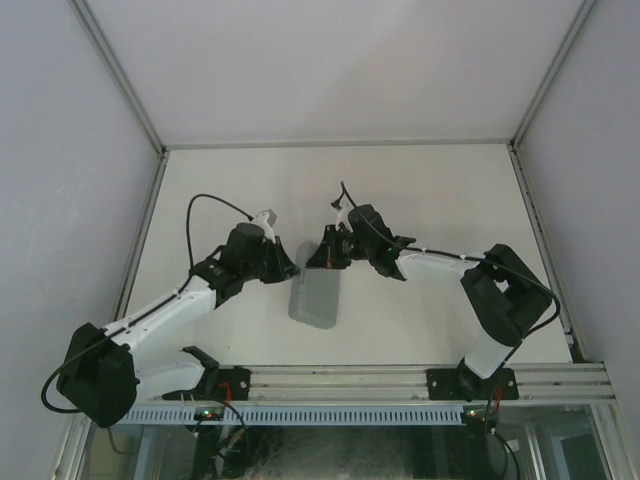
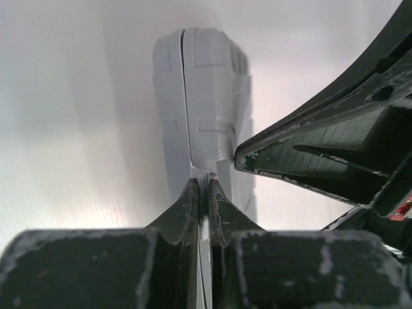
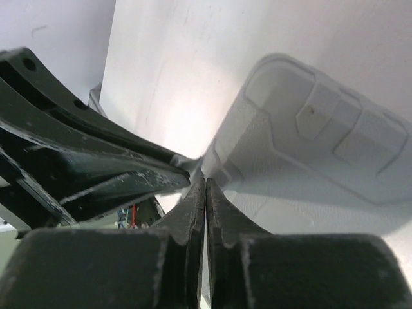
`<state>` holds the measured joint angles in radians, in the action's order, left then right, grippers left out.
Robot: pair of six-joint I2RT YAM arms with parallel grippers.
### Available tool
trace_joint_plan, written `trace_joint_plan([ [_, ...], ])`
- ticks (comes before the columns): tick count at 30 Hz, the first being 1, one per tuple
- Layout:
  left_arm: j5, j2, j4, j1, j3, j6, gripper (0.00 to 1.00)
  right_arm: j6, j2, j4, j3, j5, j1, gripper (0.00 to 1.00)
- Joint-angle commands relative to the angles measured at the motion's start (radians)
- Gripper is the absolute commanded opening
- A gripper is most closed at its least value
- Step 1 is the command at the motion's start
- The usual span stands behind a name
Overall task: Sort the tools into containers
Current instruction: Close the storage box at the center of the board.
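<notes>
The grey tool case (image 1: pixel 318 298) sits mid-table with its two halves closed together. In the left wrist view its seam (image 2: pixel 185 96) runs straight away from me. My left gripper (image 1: pixel 291 268) is shut on a thin grey lip of the case (image 2: pixel 207 193) at its far end. My right gripper (image 1: pixel 320 258) is shut with nothing between its jaws, and its tips (image 3: pixel 205 181) rest against the corner rim of the case (image 3: pixel 309 129). The two grippers nearly touch at that end. No tools show in any view.
White walls (image 1: pixel 90 150) enclose the table on the left, back and right. An aluminium rail (image 1: pixel 400 380) carrying both arm bases runs along the near edge. The right gripper's fingers (image 2: pixel 309 154) fill the right of the left wrist view.
</notes>
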<state>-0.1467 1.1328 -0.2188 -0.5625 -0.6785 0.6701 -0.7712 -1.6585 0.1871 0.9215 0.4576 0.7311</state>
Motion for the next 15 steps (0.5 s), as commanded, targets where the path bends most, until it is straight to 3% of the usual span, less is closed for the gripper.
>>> trace_joint_plan([
  [1,-0.043,0.001,0.019,-0.014,0.027,0.03,0.0,0.011,-0.049,0.013,0.05,-0.001,0.026,0.0],
  [15,-0.012,0.062,0.139,-0.015,0.171,0.077,0.0,0.06,-0.098,-0.077,0.055,-0.033,0.039,0.0],
])
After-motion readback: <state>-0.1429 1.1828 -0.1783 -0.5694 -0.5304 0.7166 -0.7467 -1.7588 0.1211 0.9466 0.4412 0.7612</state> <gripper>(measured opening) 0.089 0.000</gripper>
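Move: The left fingers already grip the latch edge of the storage box, which is tipped up and nearly shut; the box's middle lies some 5 cm to that hand's right, 3 cm back and 4 cm below. From the closed right fingertips, at the lid, the middle is about 4 cm back, 2 cm to the right and 5 cm below. Nothing else stands close by. Keeping its grip, the left hand lowers the box edge about 7 cm and back, the right following it down. ##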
